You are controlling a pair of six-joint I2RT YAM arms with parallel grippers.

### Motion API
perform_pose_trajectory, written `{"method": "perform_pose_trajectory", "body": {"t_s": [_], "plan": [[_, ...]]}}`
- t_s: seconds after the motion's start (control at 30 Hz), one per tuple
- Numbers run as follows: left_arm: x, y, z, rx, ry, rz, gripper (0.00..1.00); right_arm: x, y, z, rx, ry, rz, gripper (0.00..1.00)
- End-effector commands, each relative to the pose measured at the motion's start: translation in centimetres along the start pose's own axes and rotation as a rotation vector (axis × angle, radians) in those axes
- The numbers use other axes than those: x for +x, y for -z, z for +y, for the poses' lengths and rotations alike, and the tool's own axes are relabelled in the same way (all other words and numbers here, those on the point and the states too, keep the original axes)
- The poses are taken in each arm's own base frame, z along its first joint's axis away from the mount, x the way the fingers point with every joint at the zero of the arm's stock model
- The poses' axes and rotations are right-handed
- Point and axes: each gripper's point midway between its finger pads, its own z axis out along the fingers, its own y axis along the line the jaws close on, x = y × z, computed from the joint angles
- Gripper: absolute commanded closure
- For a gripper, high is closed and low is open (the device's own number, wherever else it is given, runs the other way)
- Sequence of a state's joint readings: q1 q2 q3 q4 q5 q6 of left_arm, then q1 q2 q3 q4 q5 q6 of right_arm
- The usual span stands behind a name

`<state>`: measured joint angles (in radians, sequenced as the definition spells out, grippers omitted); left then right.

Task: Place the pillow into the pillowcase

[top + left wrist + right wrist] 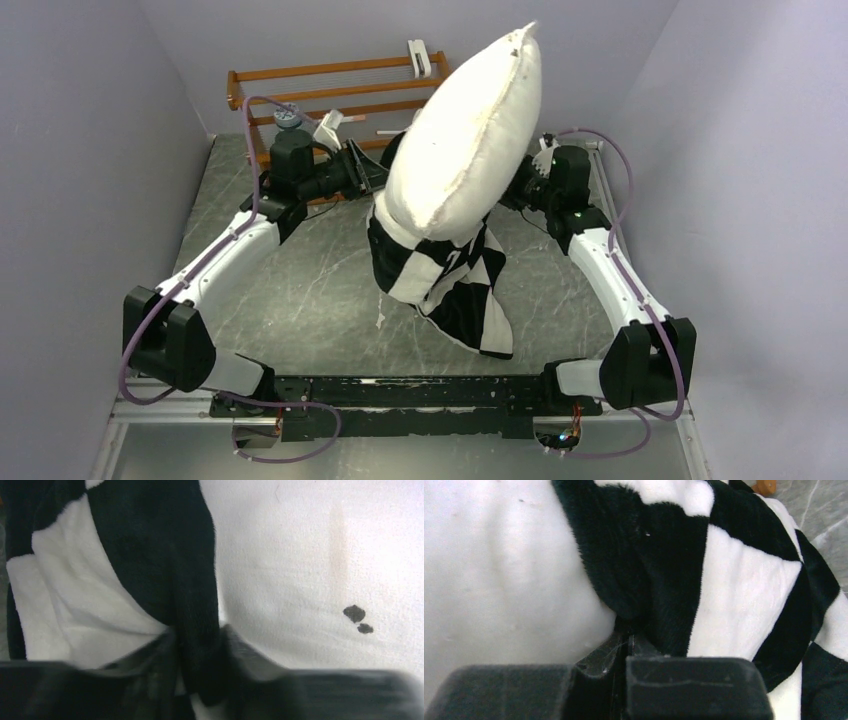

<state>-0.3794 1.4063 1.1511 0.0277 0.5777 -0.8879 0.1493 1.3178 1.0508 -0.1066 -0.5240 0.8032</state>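
The white pillow [465, 130] stands tilted upright at mid-table, its lower end inside the mouth of the black-and-white checkered pillowcase [450, 285], which hangs crumpled down to the table. My left gripper [372, 172] is at the case's left rim. In the left wrist view its jaws [197, 642] close round a black fold of the pillowcase [165, 555], right beside the pillow [310, 555]. My right gripper [515, 190] is at the right rim. Seen from the right wrist, it [628, 632] is shut on the black edge of the pillowcase [734, 590], against the pillow [499, 570].
A wooden rack [330, 90] with small white items stands at the back behind the left arm. The grey-green marbled table [300, 300] is walled in by pale walls on the left, right and back.
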Motion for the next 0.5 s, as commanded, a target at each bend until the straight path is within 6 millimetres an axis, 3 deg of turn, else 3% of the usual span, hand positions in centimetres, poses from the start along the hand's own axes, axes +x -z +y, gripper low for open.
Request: {"method": "perform_pose_trajectory", "body": {"t_s": [0.0, 0.03, 0.07, 0.1, 0.2, 0.3, 0.37, 0.43, 0.47], "plan": [[-1.5, 0.1, -4.5, 0.080, -0.062, -0.040, 0.80, -2.2, 1.7, 1.5, 0.018, 0.018, -0.084, 1.00], [-2.1, 0.7, -5.9, 0.108, -0.064, -0.059, 0.92, -2.5, 2.1, 2.0, 0.025, 0.018, -0.088, 1.00], [-3.1, 1.3, -8.0, 0.146, -0.080, -0.083, 0.95, -2.9, 2.5, 3.1, 0.012, 0.025, -0.087, 1.00], [-4.4, 2.0, -10.3, 0.175, -0.109, -0.108, 0.95, -3.4, 3.1, 4.7, -0.012, 0.033, -0.080, 1.00], [-8.1, 2.2, -14.3, 0.161, -0.180, -0.159, 0.95, -4.2, 5.2, 11.1, -0.102, 0.089, -0.089, 1.00], [-9.5, 0.2, -14.3, 0.162, -0.156, -0.148, 0.95, 0.1, 6.8, 17.1, -0.247, 0.083, -0.004, 1.00], [-8.9, -1.0, -13.6, 0.143, -0.143, -0.124, 0.95, 2.9, 8.2, 20.3, -0.367, 0.040, 0.042, 1.00], [-6.9, -1.3, -13.9, 0.153, -0.134, -0.074, 0.95, 1.9, 10.7, 24.2, -0.479, 0.052, 0.017, 1.00], [-5.8, -1.1, -14.8, 0.172, -0.133, -0.049, 0.95, 0.2, 11.9, 25.8, -0.501, 0.089, -0.029, 1.00]]}}
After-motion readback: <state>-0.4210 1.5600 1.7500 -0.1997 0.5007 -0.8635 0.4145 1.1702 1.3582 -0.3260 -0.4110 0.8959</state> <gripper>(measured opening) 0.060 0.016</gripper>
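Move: The near-left rim of the pillowcase lies right between the left hand's half-open fingers, about 1 cm to its right and level. The pillow, standing up out of the case, has its middle some 13 cm right of that hand, 3 cm farther out and 10 cm higher; the hanging case lies about 12 cm right, 8 cm back and 15 cm below. The right hand already grips the opposite rim, the pillow's middle about 9 cm to its left, 1 cm ahead and 14 cm above. Left fingers shut on the pillowcase rim; both hands lift about 15 cm, the right swinging back and left. ##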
